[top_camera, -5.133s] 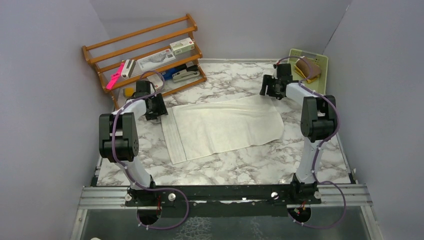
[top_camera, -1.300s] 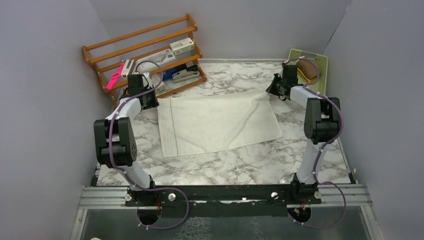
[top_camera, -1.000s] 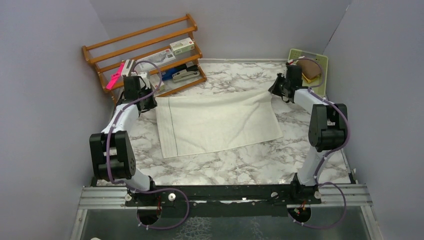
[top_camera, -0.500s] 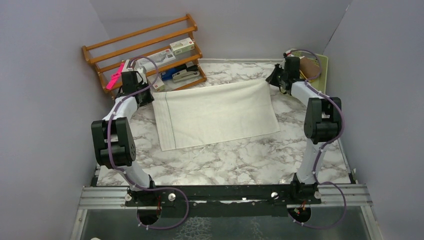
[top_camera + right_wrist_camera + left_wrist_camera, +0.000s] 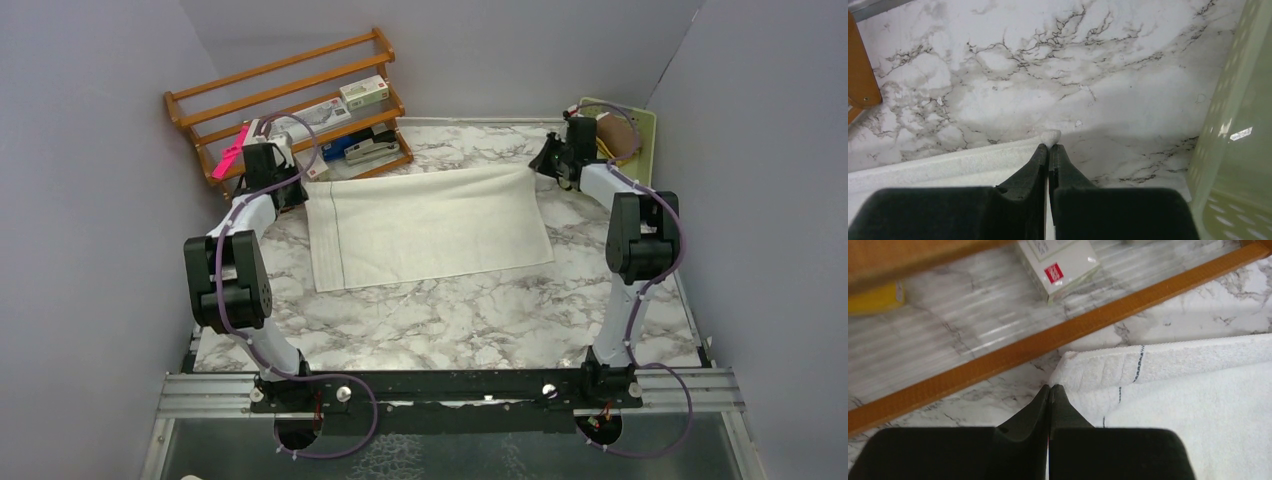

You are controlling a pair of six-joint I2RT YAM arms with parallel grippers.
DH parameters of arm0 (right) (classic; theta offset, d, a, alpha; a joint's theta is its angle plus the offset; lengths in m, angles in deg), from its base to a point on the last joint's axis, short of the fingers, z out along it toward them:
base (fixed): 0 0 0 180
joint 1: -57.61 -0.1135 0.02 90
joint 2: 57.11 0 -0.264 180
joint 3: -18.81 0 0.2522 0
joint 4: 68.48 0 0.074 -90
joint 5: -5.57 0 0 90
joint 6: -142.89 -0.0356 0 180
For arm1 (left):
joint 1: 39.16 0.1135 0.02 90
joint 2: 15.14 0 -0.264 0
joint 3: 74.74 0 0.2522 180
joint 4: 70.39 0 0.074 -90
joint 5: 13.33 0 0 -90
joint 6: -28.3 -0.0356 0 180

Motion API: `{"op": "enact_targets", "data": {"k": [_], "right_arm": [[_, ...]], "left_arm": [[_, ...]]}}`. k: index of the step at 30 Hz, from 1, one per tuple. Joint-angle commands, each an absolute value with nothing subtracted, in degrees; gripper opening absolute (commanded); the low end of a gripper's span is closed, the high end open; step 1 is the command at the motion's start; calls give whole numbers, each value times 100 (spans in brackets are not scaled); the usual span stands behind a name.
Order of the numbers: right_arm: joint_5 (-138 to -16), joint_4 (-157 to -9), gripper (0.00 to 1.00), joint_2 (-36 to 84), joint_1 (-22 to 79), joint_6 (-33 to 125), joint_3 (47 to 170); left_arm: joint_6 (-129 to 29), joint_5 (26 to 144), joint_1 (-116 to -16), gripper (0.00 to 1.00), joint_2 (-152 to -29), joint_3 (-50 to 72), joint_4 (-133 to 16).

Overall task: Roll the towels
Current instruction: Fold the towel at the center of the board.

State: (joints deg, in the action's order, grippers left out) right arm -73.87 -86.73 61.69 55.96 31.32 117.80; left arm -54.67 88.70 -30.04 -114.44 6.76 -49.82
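Note:
A cream towel (image 5: 425, 225) lies spread flat on the marble table, its far edge pulled straight between both arms. My left gripper (image 5: 298, 190) is shut on the towel's far left corner; in the left wrist view the pinched tips (image 5: 1049, 386) meet at the corner of the cream towel (image 5: 1173, 390). My right gripper (image 5: 536, 166) is shut on the far right corner, and a tuft of towel (image 5: 1050, 136) pokes out past its tips (image 5: 1049, 146). A brownish-mustard towel (image 5: 620, 136) lies in the pale green basket (image 5: 648, 128), partly hidden by the right arm's cable.
A wooden rack (image 5: 290, 100) with small boxes and a stapler stands at the back left, its lower rail (image 5: 1098, 325) just beyond the left gripper. A white box (image 5: 1063, 265) sits on it. The basket wall (image 5: 1243, 125) is close to the right of the right gripper.
Both grippers have drawn the towel's far corners toward the back of the table. The towel has slid with them and its creases have flattened out.

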Motion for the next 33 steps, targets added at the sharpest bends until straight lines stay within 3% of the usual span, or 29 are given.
{"op": "enact_targets", "data": {"k": [1, 23, 33], "right_arm": [[-7428, -8632, 1, 5672, 5673, 3127, 11377], [-7478, -8594, 1, 3623, 5682, 1794, 8854], [-7661, -8922, 1, 2484, 5682, 1553, 8110]], "left_arm": [[-5177, 9137, -2882, 0, -10919, 127, -5304], [-4337, 9663, -2887, 0, -8505, -2531, -5261], [-4483, 9373, -2886, 0, -7883, -2616, -4984]]}}
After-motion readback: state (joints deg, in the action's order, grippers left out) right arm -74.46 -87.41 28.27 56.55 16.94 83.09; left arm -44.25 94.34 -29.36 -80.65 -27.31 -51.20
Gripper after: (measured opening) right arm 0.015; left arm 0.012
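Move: My fingers still pinch the white towel's two far corners. From my left hand its near left corner lies some 25 cm back, 6 cm right and 7 below; the small white box is about 9 cm ahead, 1 right, and the yellow sponge 4 cm ahead, 14 left. From my right hand the near right corner is roughly 25 cm back, 2 right, 5 below, and the green basket's middle 6 cm ahead, 23 right. Keeping both far corners pinched, I draw my two hands back about 15 cm side by side, low over the towel towards its near edge, my left hand also easing some 4 cm right. Both dip slightly on the way; my right then lifts near the end. My wrists roll roughly 10 degrees, inner sides up, and my right also turns clockwise. ##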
